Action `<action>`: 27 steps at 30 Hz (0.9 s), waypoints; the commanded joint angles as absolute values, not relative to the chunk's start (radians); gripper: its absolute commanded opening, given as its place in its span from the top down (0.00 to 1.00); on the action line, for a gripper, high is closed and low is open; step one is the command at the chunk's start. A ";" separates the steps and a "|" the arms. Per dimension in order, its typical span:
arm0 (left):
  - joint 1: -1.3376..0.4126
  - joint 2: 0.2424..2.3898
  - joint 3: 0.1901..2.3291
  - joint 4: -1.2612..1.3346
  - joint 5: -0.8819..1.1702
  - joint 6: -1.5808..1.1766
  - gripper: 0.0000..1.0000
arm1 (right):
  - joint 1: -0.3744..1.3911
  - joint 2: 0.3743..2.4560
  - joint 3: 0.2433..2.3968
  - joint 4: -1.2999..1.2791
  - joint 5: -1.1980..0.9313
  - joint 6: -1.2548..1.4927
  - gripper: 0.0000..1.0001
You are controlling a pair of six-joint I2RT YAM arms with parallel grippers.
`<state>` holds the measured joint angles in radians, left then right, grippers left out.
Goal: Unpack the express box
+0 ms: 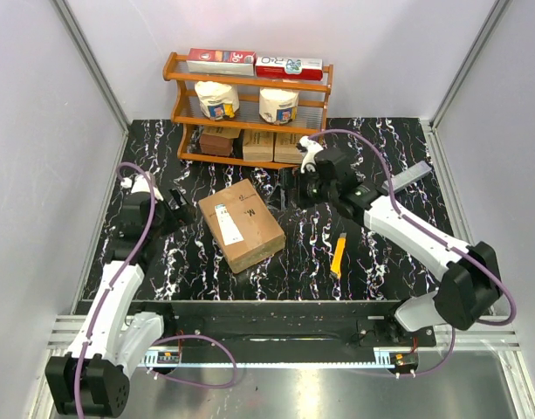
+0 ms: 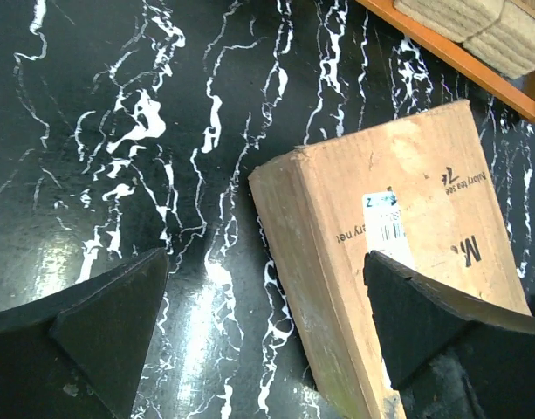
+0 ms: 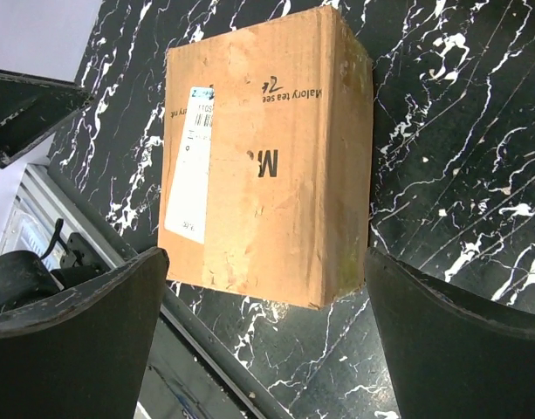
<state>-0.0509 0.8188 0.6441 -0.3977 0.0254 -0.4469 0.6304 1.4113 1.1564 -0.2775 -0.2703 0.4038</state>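
Observation:
The express box [image 1: 241, 224] lies shut and skewed in the middle of the black marble table [image 1: 380, 262], with a white label and black lettering on top. My left gripper [image 1: 174, 207] stands open just left of it. In the left wrist view the box [image 2: 407, 201] fills the right half, and its near corner lies between the spread fingers of that gripper [image 2: 265, 259]. My right gripper [image 1: 295, 185] hovers open behind the box's far right corner. The right wrist view has the whole box [image 3: 267, 157] ahead of the wide-open gripper [image 3: 267, 255]. Neither gripper touches it.
A yellow utility knife [image 1: 339, 255] lies right of the box. At the back stands a wooden shelf [image 1: 250, 83] with red packets [image 1: 222, 59] on top, two white rolls [image 1: 217, 99] and small brown cartons [image 1: 258, 146]. A grey flat piece [image 1: 413, 179] lies far right.

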 commanded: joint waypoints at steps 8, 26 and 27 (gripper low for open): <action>-0.044 0.966 0.707 -0.262 0.176 -0.506 0.01 | 0.747 1.509 1.261 -0.314 -0.106 0.318 0.00; -0.044 1.419 0.968 -0.080 0.118 -0.621 0.01 | 0.897 1.425 0.999 -0.430 0.178 0.414 0.00; -0.044 1.461 0.977 -0.072 0.112 -0.632 0.01 | 0.899 1.427 0.996 -0.426 0.182 0.420 0.00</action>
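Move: The box lies about 14 cm to the right gripper's left, nearly level with it fore and aft, and some 17 cm below. The yellow cutter is about 18 cm to that gripper's right and 6 cm back. From the left gripper, the box's middle is some 17 cm to the right, nearly level fore and aft, 11 cm down. The rack's bottom shelf stands about 27 cm ahead of the left gripper and 20 cm right. Bring the right gripper down about 11 cm and back some 6 cm to the box's near-right corner, after a slight swing left, tipping the fingers about 25 degrees further down. Meanwhile dip the left gripper slightly with a short shift right, then reach forward about 11 cm towards the rack, alongside the box's left side. Keep both grippers wide open. ##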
